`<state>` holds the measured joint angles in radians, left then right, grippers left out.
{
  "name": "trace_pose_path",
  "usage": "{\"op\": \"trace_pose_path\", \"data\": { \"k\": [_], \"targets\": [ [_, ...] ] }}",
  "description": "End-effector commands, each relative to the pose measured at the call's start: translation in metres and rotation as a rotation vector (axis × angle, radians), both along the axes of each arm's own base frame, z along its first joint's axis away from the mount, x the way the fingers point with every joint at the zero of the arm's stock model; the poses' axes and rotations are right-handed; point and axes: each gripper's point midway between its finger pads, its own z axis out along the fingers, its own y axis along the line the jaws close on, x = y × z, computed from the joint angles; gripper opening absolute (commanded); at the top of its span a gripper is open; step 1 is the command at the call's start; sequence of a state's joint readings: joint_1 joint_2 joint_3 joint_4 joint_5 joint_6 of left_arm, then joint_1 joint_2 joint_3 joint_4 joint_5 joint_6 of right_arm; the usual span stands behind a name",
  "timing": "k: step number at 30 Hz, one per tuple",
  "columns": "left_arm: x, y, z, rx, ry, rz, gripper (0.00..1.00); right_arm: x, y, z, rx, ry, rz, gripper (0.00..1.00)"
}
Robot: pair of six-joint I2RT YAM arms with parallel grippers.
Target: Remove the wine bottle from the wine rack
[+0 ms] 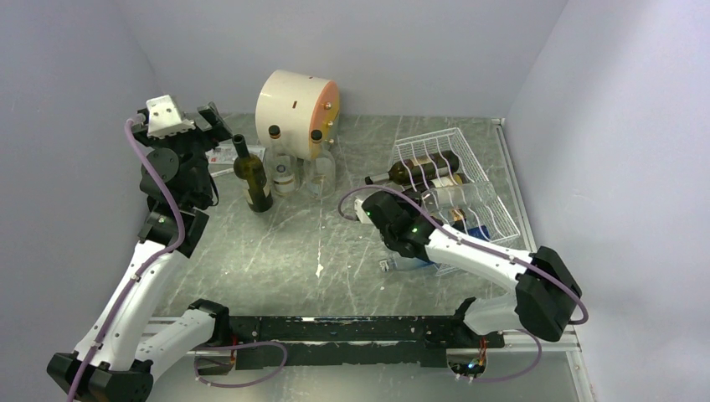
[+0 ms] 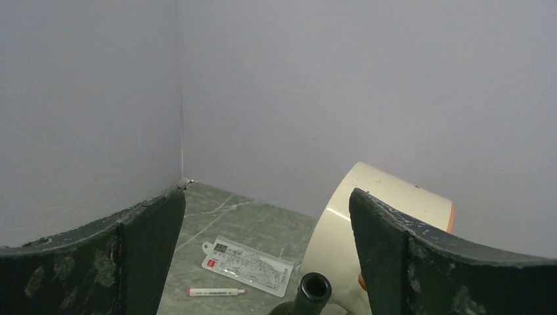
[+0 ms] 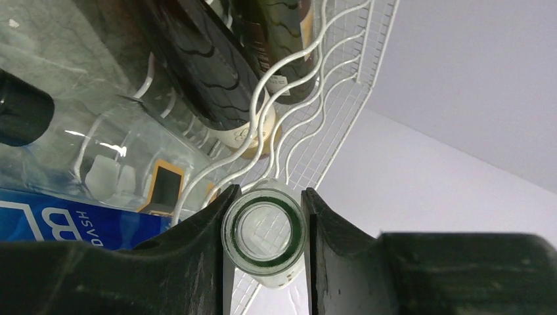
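The white wire wine rack [image 1: 496,209] lies at the right of the table with several bottles lying in its wavy cradles [image 3: 332,79]. My right gripper [image 1: 383,211] is at the rack's near-left end. In the right wrist view it [image 3: 264,244] is shut on the neck of a clear glass wine bottle [image 3: 264,235], whose open mouth faces the camera; both fingers [image 3: 200,252] touch the glass. The bottle's body [image 1: 456,197] still lies in the rack. My left gripper [image 1: 213,126] hangs open at the far left, above an upright dark bottle [image 1: 252,176], holding nothing.
A cream drum with an orange face [image 1: 295,100] stands at the back, with two clear bottles [image 1: 282,167] in front of it. Dark bottles [image 3: 197,59] and a blue-labelled one [image 3: 66,220] lie beside the held bottle. A pen [image 2: 213,291] and a plastic packet [image 2: 248,264] lie near the back-left corner.
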<state>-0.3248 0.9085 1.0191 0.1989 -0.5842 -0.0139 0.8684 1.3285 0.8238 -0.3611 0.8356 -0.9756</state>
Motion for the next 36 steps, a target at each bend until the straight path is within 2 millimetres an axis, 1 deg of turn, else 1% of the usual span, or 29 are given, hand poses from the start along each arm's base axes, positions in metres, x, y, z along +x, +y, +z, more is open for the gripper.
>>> {"op": "trace_pose_path", "data": {
  "k": [1, 3, 5, 8, 9, 11, 13, 17, 20, 22, 27, 30, 33, 36],
  "targets": [
    [-0.003, 0.003, 0.008, -0.014, -0.034, 0.017, 0.98, 0.007, -0.003, 0.032, 0.079, -0.111, -0.063, 0.0],
    [-0.002, 0.0, 0.007, -0.014, -0.029, 0.007, 0.98, 0.007, -0.004, 0.041, 0.104, -0.133, -0.077, 0.0],
    [-0.001, -0.001, 0.006, -0.01, -0.028, 0.009, 0.98, 0.007, -0.004, 0.054, 0.163, -0.165, -0.087, 0.0],
    [-0.001, 0.0, 0.006, -0.013, -0.027, 0.012, 0.98, 0.004, 0.001, 0.084, 0.328, -0.193, -0.105, 0.0],
    [-0.002, 0.0, 0.007, -0.013, -0.031, 0.009, 0.98, 0.003, 0.004, 0.097, 0.383, -0.206, -0.103, 0.0],
    [-0.004, 0.0, 0.007, -0.011, -0.038, 0.013, 0.98, 0.001, 0.004, 0.121, 0.455, -0.249, -0.091, 0.0],
    [-0.004, 0.0, 0.006, -0.013, -0.036, 0.02, 0.98, 0.0, 0.004, 0.14, 0.506, -0.287, -0.072, 0.0],
    [-0.003, -0.002, 0.005, -0.009, -0.035, 0.011, 0.98, -0.002, 0.008, 0.169, 0.608, -0.347, -0.054, 0.0],
    [-0.001, -0.003, 0.003, -0.01, -0.028, 0.011, 0.98, -0.001, 0.02, 0.192, 0.753, -0.379, -0.031, 0.0],
    [-0.001, -0.006, 0.002, -0.005, -0.026, -0.001, 0.98, 0.0, 0.036, 0.204, 0.888, -0.361, -0.014, 0.0],
    [-0.001, -0.006, 0.002, -0.001, -0.027, 0.0, 0.98, 0.0, 0.098, 0.214, 1.119, -0.197, 0.135, 0.0],
    [-0.002, -0.006, 0.002, 0.006, -0.033, 0.006, 0.98, -0.003, 0.13, 0.22, 1.242, -0.121, 0.222, 0.0],
    [-0.004, -0.006, 0.005, 0.005, -0.036, 0.004, 0.98, -0.015, 0.172, 0.22, 1.365, 0.027, 0.341, 0.0],
    [-0.006, -0.004, 0.006, 0.005, -0.043, 0.015, 0.98, -0.016, 0.207, 0.216, 1.487, 0.121, 0.401, 0.0]
  ]
}}
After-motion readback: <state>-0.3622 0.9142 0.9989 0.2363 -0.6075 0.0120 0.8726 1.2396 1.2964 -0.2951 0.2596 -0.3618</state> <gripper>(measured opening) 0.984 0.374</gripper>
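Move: The right hand grips the neck of a clear bottle whose body points off to the right over the rack. The nearer standing clear bottle is about 27 cm left and 10 cm ahead of this hand, roughly level with it; the second stands some 11 cm left of that one. Still in the rack, the brown bottle lies about 5 cm ahead and 6 cm lower. From the left hand, the nearer standing bottle is about 29 cm right, 8 cm ahead and 30 cm below. Keeping its pinch on the clear bottle's neck, the right hand first lifts it steeply up off the rack by some 16 cm, then swings about 14 cm left towards the standing bottles, still slightly rising before it levels off. All the while the wrist rolls some 70 degrees, the hand's left side coming up, bringing the bottle's body from pointing right to hanging downward. ##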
